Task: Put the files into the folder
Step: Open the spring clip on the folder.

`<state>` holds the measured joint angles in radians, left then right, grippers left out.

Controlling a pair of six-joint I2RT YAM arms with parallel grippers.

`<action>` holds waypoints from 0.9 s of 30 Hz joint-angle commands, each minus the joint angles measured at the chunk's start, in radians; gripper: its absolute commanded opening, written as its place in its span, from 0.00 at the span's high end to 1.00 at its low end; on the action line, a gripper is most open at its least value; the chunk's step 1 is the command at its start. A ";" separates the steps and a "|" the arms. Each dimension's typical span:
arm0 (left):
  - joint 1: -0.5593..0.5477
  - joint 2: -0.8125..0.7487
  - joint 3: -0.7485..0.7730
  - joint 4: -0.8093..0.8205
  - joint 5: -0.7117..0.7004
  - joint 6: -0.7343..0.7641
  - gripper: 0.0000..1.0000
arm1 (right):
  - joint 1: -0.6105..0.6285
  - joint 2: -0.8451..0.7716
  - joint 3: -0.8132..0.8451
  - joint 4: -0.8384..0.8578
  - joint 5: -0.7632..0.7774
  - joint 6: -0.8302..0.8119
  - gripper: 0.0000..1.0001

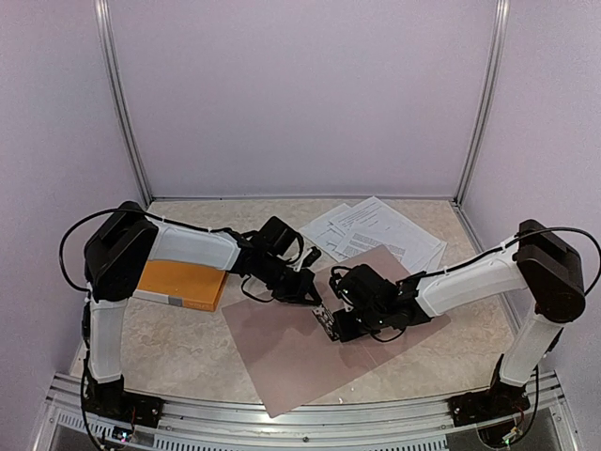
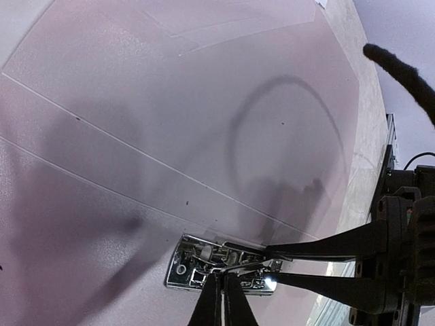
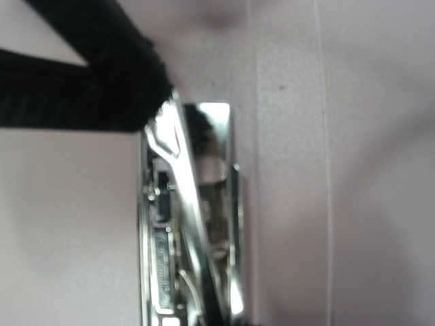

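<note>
The pink translucent folder [image 1: 282,348] lies open and flat on the table, with a chrome clip [image 1: 326,322] at its middle. The files [image 1: 376,230], white printed sheets, lie fanned at the back, their near edge under the folder. My left gripper [image 2: 223,282] is shut, and its tips rest against the raised lever of the chrome clip [image 2: 197,265]. My right gripper [image 2: 272,265] reaches in from the right and is shut on that lever. In the right wrist view the lever [image 3: 180,176] slants down into my right gripper [image 3: 217,319], and the left gripper's fingertips [image 3: 146,81] touch its top end.
A flat orange box [image 1: 183,282] lies on the left, under my left arm. Metal frame posts [image 1: 122,103] stand at the back corners against plain walls. An aluminium rail [image 1: 282,427] runs along the near table edge.
</note>
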<state>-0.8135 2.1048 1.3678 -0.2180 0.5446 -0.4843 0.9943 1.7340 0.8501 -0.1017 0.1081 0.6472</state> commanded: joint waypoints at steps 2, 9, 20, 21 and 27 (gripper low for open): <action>-0.048 0.011 0.035 -0.274 0.040 0.024 1.00 | -0.069 0.017 -0.047 -0.188 0.190 0.007 0.92; -0.054 0.009 0.110 -0.270 0.038 0.017 1.00 | -0.061 -0.061 -0.028 -0.129 0.153 -0.047 0.79; -0.058 -0.024 0.148 -0.202 0.066 0.002 1.00 | -0.046 -0.171 -0.058 -0.040 0.104 -0.095 0.48; -0.057 -0.026 0.153 -0.193 0.078 0.000 1.00 | -0.041 -0.180 -0.065 -0.041 0.112 -0.092 0.46; -0.068 -0.011 0.226 -0.188 0.123 0.011 1.00 | -0.025 -0.293 -0.138 -0.098 0.198 -0.003 0.45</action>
<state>-0.8635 2.1017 1.5295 -0.3939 0.6147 -0.4881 0.9569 1.5215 0.7609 -0.1528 0.2317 0.5808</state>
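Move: The left fingers are already shut on the spring clip's raised lever; the middle of the clip body, on the open pink folder, lies about 3 cm below them, 3 cm to their right and 2 cm back. The files lie some 26 cm ahead and 16 cm right of that hand, the orange box about 12 cm ahead and 31 cm left. The right fingers hold the near end of the clip, its middle roughly 3 cm ahead, 3 cm left and 1 cm lower. Keeping its pinch on the lever, the left hand pulls it up about 4 cm while drifting some 3 cm to the right and a little back, levering it up from the clip body. The right hand meanwhile opens to roughly half, lets go of the clip's near end and moves away to the right and up, about 4 cm each, reaching slightly forward at first before easing back. ##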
